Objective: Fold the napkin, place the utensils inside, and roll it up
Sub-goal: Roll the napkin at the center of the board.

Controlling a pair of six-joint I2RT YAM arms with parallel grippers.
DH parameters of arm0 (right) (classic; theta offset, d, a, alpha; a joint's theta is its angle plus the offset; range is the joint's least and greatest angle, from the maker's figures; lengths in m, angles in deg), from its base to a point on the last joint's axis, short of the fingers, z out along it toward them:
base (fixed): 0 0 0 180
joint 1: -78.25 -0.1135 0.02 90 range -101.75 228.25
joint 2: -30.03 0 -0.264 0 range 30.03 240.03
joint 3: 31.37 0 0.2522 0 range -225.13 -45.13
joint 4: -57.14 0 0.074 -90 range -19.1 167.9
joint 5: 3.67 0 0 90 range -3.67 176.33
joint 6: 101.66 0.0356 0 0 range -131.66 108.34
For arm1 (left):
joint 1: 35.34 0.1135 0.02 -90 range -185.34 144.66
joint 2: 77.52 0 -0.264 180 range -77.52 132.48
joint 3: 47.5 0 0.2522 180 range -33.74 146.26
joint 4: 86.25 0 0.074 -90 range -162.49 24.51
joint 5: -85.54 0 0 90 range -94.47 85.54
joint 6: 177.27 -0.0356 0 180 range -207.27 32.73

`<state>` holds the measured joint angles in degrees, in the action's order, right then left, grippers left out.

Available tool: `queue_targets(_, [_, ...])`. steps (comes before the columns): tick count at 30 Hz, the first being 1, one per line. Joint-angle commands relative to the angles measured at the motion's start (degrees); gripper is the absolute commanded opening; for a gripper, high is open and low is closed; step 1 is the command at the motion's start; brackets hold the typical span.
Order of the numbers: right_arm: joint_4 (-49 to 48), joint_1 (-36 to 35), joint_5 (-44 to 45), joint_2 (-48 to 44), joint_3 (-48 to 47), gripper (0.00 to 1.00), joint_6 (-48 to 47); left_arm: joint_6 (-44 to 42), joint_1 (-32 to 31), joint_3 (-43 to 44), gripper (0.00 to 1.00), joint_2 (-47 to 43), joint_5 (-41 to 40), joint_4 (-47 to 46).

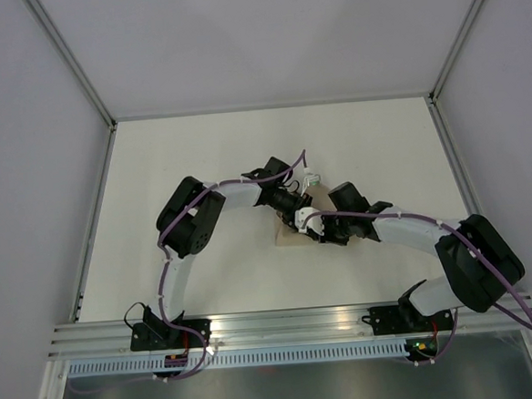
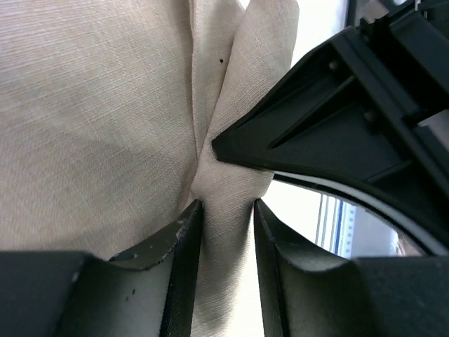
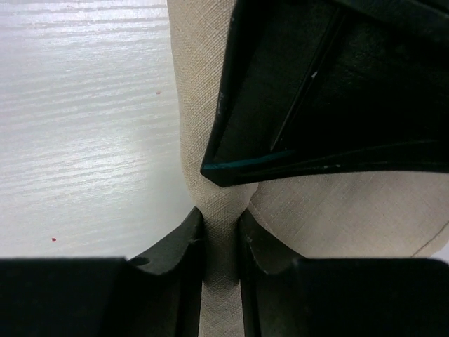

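The tan napkin [image 1: 290, 240] lies bunched in the middle of the white table, mostly covered by the two wrists. In the left wrist view the napkin [image 2: 91, 126] rises into a rolled fold, and my left gripper [image 2: 227, 203] has that fold between its jaws, cloth touching both fingers. In the right wrist view my right gripper [image 3: 219, 213] is shut on the same narrow fold of the napkin [image 3: 351, 210]. The two grippers face each other tip to tip, and the other arm's black finger [image 3: 280, 91] sits just beyond the fold. No utensils show in any view.
The white tabletop [image 3: 84, 126] runs out to the left of the cloth. Grey walls with metal frame posts [image 1: 83, 84] enclose the table. An aluminium rail [image 1: 284, 321] carrying both arm bases runs along the near edge.
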<state>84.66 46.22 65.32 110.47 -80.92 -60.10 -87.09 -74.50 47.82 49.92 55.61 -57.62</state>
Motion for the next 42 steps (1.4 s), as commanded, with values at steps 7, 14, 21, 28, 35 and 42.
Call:
queue_targets(7, [13.9,2.8,-6.5,11.7,-8.8,0.22,-1.2,10.1,3.6,-3.7,0.42,-10.4,-10.7,-8.1])
queue_targets(14, [28.1,8.6,-14.0,21.4,-19.6,0.22,-6.7,17.9,8.7,-14.4,0.4,-19.6,-22.4,-21.5])
queue_targets(21, [40.8,12.1,-18.9,35.3,-31.7,0.22,-11.5,16.9,8.7,-28.7,0.38,-32.3,-35.6,-34.7])
queue_targets(28, [47.1,13.1,-19.2,43.7,-40.9,0.22,-11.8,4.8,1.4,-42.1,0.4,-43.7,-47.4,-45.5])
queue_targets(35, [48.7,14.1,-19.5,47.9,-43.8,0.22,-11.7,-14.1,-13.1,-42.8,0.47,-44.3,-59.8,-42.4])
queue_targets(42, [48.2,14.1,-18.9,49.2,-44.6,0.22,-10.5,-25.4,-23.1,-36.6,0.65,-34.4,-66.4,-39.0])
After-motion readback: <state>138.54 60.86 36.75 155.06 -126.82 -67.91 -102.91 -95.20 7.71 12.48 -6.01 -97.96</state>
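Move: The napkin's rolled edge lies right at both hands: between the left hand's loosened fingers, its middle about 2 cm to the right and 1 cm down, and in the right hand's pinch, its middle about 3 cm to that hand's left. From the left hand, the flat, still unrolled napkin lies some 7 cm ahead and 1 cm right, 2 cm down; the roll's left end is about 8 cm left and 1 cm back, also 2 cm down. The napkin roll stays pinched in the right hand, which tips over about 55 degrees so that its fingers swing back towards the base, turning the roll forward while shifting 2 cm forward and 1 cm back. The left hand comes free, loops forward, left and up about 10 cm each way, then returns back and right, finally sinking, its fingers swinging forward and opening wider above the roll. ##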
